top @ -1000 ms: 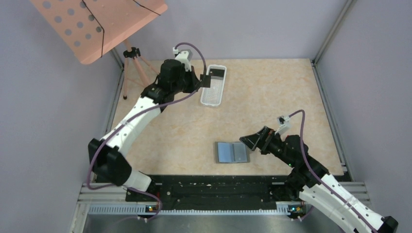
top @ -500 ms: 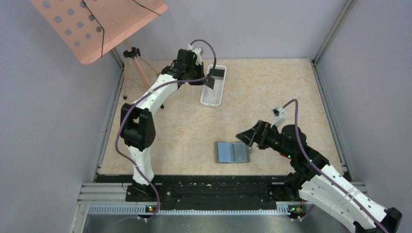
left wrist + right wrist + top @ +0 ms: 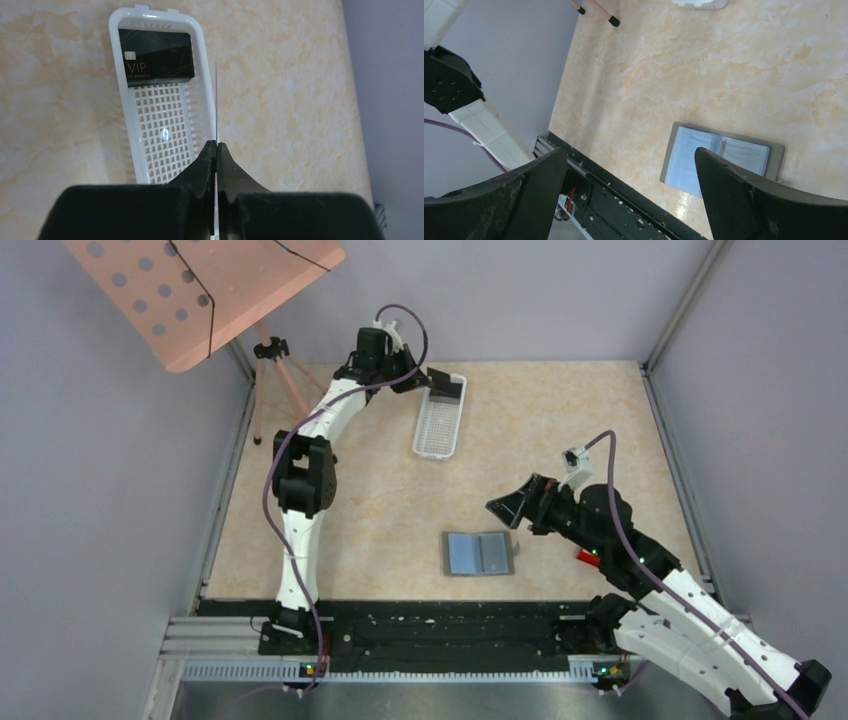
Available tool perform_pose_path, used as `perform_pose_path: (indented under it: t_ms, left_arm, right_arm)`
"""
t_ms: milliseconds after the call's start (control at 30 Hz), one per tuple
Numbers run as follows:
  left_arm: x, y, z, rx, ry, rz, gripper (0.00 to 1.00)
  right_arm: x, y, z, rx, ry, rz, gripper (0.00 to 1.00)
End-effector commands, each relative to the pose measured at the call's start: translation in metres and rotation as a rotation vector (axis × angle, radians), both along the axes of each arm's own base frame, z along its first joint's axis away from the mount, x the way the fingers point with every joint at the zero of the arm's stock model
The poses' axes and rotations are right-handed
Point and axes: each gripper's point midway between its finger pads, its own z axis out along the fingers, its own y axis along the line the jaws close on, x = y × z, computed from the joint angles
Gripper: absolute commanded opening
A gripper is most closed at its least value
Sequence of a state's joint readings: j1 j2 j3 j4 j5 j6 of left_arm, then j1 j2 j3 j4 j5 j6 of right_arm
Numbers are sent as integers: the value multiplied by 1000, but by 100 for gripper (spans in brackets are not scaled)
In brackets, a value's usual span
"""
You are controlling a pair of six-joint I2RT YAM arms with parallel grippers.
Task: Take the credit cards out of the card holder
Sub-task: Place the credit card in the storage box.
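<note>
The grey card holder (image 3: pixel 478 553) lies open on the table near the front, its blue-grey pockets facing up (image 3: pixel 724 155). My right gripper (image 3: pixel 505 510) hovers open above its right end, the fingers wide apart (image 3: pixel 631 160) with nothing between them. At the back, my left gripper (image 3: pixel 428 378) is shut on a thin credit card (image 3: pixel 216 100), which shows edge-on in my left wrist view and its dark face in the top view. The held card hangs over the left rim of the white basket (image 3: pixel 160 115). A black card marked VIP (image 3: pixel 156 57) lies in the far end of that basket (image 3: pixel 440 420).
A pink perforated stand on a tripod (image 3: pixel 275 360) is at the back left. Purple walls close in the table on three sides. A black rail (image 3: pixel 430 625) runs along the front edge. A small red patch (image 3: pixel 585 556) shows by my right arm, too hidden to identify.
My left arm has come down and carried the pinched card toward the basket's far end. The right gripper has drifted a little left and away from the front, still open.
</note>
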State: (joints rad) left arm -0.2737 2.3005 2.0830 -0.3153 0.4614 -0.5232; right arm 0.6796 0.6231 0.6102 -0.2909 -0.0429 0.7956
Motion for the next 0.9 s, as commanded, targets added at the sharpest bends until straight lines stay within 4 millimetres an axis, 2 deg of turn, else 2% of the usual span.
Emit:
perform_pose_path:
  t_ms: [0,533,733,867]
  left_arm:
    - [26,4,18,-148,-40,15,0]
    - [49,-6,-21,-166,-76,-22,0]
    - [55,-10,-18,-183,-90,-29,0]
    - [57,-10,-20,-180,-92,-27,0]
  right_arm:
    - [10,2,27,33,-64,-19,99]
    - [14,4,26,34,-38,-31,98]
    - [21,-1,39,22,-72,-69,99]
    - [24,-1,40,15,-72,-76,99]
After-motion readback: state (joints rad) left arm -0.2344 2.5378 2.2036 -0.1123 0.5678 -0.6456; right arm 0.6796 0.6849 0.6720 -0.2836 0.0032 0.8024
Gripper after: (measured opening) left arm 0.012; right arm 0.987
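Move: The left hand, still gripping a black card, has the black cards lying in the far end of the storage box about 4 cm ahead, 4 cm to its right and some 9 cm below. The middle of the storage box is roughly 4 cm back and 2 cm right, and a tripod foot stands about 4 cm ahead and 25 cm left. From the idle right hand, those black cards are some 41 cm ahead, 10 cm left and 13 cm down. Lower the left gripper about 5 cm while reaching some 4.5 cm forward, bringing the held card down towards the black cards in the far end of the storage box. Take most of the drop early, then ease off. Keep the fingers shut on the card and roll the hand slightly, under 10 degrees, its left side dipping. ##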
